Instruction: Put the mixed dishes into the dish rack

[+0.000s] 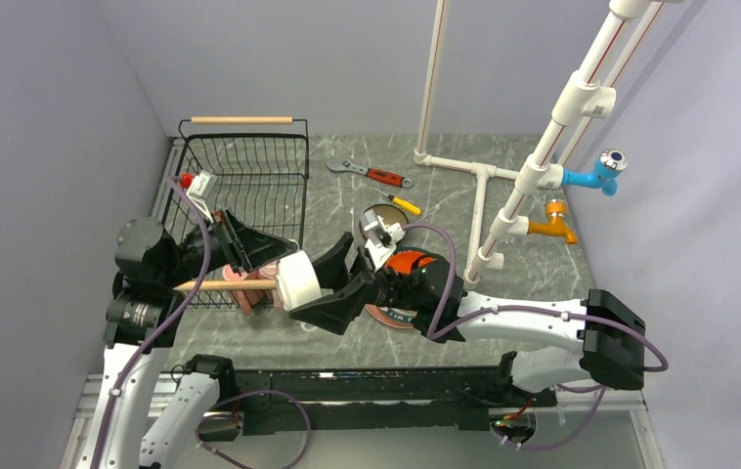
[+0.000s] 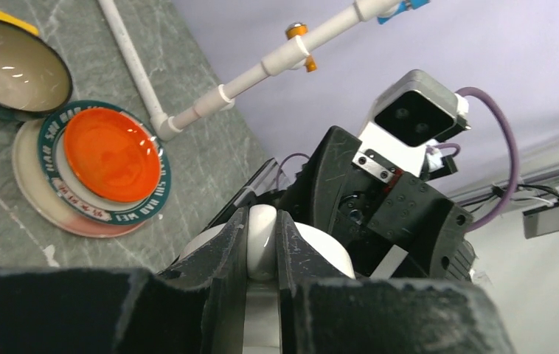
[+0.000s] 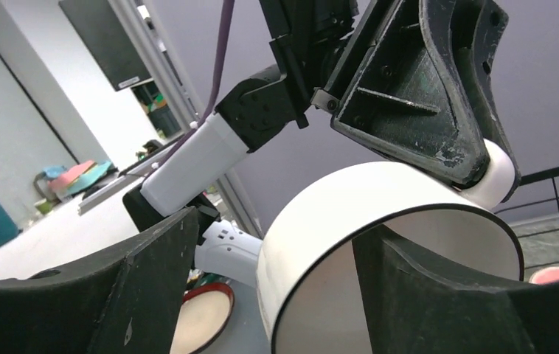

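Observation:
My left gripper (image 2: pixel 262 221) is shut on the handle of the white mug (image 1: pixel 298 280), holding it on its side above the front right corner of the black wire dish rack (image 1: pixel 249 166). My right gripper (image 1: pixel 320 288) is open. One finger is inside the white mug's (image 3: pixel 365 214) mouth and the other stands apart from its outer wall. Pink mugs (image 1: pixel 249 283) lie low by the rack's near wooden handle. The orange-red plate (image 2: pixel 110 155) rests on the lettered-rim plate (image 2: pixel 48 140). Beside them is the teal bowl (image 2: pixel 11 70).
A red-handled wrench (image 1: pixel 376 176) and a yellow-handled screwdriver (image 1: pixel 404 204) lie behind the bowl. A white pipe frame (image 1: pixel 484 186) with blue and orange taps rises at the right. A small red part (image 1: pixel 191 182) sits at my left wrist camera's cable.

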### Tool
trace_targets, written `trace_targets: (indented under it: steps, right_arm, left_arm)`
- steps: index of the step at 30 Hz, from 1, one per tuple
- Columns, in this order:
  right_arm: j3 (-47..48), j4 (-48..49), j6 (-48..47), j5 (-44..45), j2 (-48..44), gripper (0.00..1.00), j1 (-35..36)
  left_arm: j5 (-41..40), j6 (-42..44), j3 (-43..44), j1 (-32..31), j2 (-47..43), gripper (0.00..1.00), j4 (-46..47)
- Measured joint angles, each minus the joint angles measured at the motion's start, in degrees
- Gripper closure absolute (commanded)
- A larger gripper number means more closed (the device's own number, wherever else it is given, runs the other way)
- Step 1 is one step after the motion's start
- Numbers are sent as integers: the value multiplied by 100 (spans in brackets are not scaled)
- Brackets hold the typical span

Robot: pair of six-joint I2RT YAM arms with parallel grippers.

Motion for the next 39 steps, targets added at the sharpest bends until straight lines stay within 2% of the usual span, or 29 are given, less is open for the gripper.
trace_targets:
  steps: [3, 5, 6, 12, 18, 27, 32, 39]
  right_arm:
    - [0, -264, 4, 260, -125, 12, -15]
    - [0, -507, 9, 466, -219, 1, -28]
    - [0, -671, 17, 584, -275, 1, -39]
    - [0, -1687, 101, 1207, -544, 0, -151]
    - [131, -2885, 203, 1812, -946, 0, -197]
    - [455, -4087, 352, 2046, -1493, 0, -608]
    - [678, -4658, 273, 2000, -1652, 0, -756]
    - [699, -5292, 39, 1902, -1891, 0, -758]
  left_arm:
    - [-74, 282, 210, 0, 162, 100, -433]
    - [-170, 501, 494, 2, 302, 100, -765]
    - [-195, 586, 612, 2, 356, 100, -863]
    - [-433, 1069, 1137, 48, 577, 100, -1381]
    - [-1062, 1827, 1818, 101, 986, 100, -2264]
    - [-2041, 2889, 2559, 247, 1631, 100, -3329]
    - [-3077, 3512, 3526, 264, 2306, 100, -4140]
    - [-4527, 4245, 4878, 424, 3410, 100, -4815]
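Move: The left hand holds the white mug by one handle; the middle of the dish rack lies about 12 cm ahead of it, 16 cm left and 25 cm below. Down in the rack's near right corner, roughly level with this hand, one pink cup sits about 5 cm to the left, another about 13 cm. From the right hand, still astride the mug's rim, the bowl is some 16 cm ahead and 14 cm right, the orange plate 5 cm ahead and 21 cm right, both far below. The right fingers, one inside the mug's mouth and one outside, spread the rest of the way and come free, the hand drawing off forward and right about 10 cm and sinking a little. Keeping its pinch on the handle, the left hand carries the mug forward and left, some 18 cm at nearly constant height, out over the rack, swinging counter-clockwise while rolling its right side down, over 50 degrees in all. ##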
